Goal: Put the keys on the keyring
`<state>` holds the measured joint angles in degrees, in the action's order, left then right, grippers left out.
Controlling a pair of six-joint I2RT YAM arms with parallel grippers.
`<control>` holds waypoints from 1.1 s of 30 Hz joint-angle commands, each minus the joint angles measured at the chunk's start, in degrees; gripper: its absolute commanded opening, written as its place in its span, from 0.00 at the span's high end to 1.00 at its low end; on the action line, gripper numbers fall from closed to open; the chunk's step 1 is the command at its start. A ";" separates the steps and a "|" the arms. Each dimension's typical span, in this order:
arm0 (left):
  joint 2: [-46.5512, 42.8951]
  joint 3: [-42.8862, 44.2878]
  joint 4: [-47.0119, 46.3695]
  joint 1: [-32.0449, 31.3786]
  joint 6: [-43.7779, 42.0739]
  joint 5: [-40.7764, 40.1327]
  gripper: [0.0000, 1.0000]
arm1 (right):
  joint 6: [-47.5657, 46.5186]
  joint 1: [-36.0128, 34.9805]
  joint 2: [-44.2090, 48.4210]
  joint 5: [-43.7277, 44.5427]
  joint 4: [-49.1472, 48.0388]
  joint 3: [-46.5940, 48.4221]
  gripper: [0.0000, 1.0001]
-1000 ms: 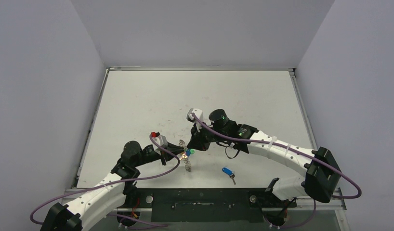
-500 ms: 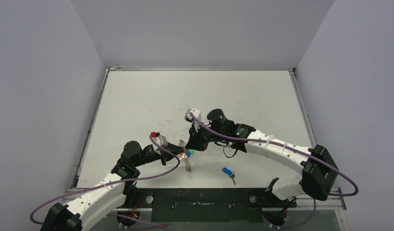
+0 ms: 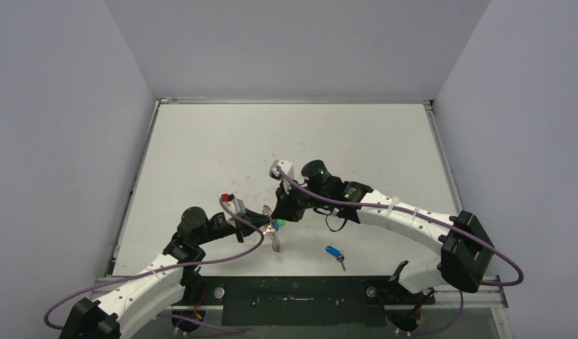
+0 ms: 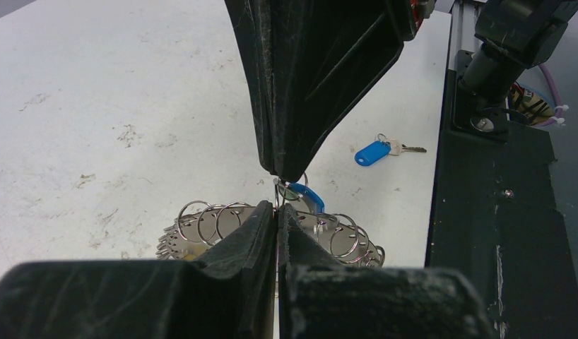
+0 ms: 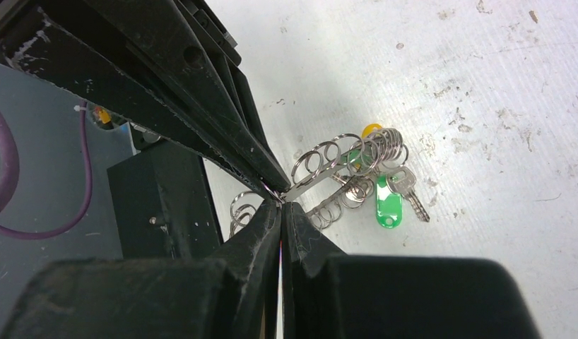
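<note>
The keyring (image 4: 214,223), a silver plate edged with wire loops, hangs well above the table between both grippers. My left gripper (image 4: 278,209) is shut on its edge. My right gripper (image 4: 279,175) comes in tip to tip from above, shut on a thin wire ring from which a blue-tagged key (image 4: 309,198) hangs. In the right wrist view my right gripper (image 5: 280,205) meets the left fingertips (image 5: 269,182) at the keyring (image 5: 327,167); a green-tagged key (image 5: 388,205) and a yellow tag (image 5: 371,129) hang on it. Another blue-tagged key (image 3: 334,253) lies loose on the table.
The black base rail (image 3: 293,291) runs along the table's near edge, close in front of the loose key. Grey walls enclose the white table (image 3: 286,141) on three sides. Purple cables trail off both arms.
The right arm has shifted slightly to the left, bringing its wrist a little closer to the left gripper. Both grippers stay shut at the keyring. The loose blue key has not moved.
</note>
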<state>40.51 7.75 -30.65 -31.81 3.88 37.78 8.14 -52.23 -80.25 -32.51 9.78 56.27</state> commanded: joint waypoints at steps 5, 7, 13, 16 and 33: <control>-1.10 2.01 -3.40 -0.14 0.25 1.06 1.00 | -0.99 -0.42 0.24 3.61 -0.23 1.55 1.00; -1.22 2.05 -3.36 -0.18 0.25 0.98 1.00 | -0.98 -0.44 0.30 3.77 -0.20 1.39 1.00; -1.30 2.01 -3.28 -0.18 0.26 1.07 1.00 | -0.71 -0.26 2.00 5.16 -0.91 0.93 0.66; -1.55 1.93 -3.12 -0.14 0.25 1.16 1.00 | -1.11 0.04 4.84 6.39 -2.66 -0.95 0.40; -2.93 2.07 -2.13 -0.18 -0.33 3.62 1.00 | -13.61 0.39 18.58 -1.84 -33.81 -23.17 0.31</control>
<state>38.22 7.75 -30.13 -31.83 3.86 38.96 0.12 -52.10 -61.49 -27.83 -11.09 35.75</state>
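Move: The right hand still pinches the blue-tagged key's ring; the keyring loop it is being put on sits about 1 cm left of and 1 cm below that hand, with no forward offset. The keyring disc hangs with its middle some 3 cm back, 1 cm left and 5 cm down, and the spare blue key lies about 8 cm back, 18 cm right and 14 cm below. For the left hand, the loop is at its own fingertips, about 1 cm to the right. Easing down and forward by about a centimetre, the right hand opens its fingers wide and lets go of the blue-tagged key's ring, then backs off right and up from the loop and at the end sinks and draws back slightly, ending some 4 cm away. Its wrist rolls about 25 degrees as it leaves, fingertips lifting. The left fingers keep the loop pinched and rise about a centimetre. ##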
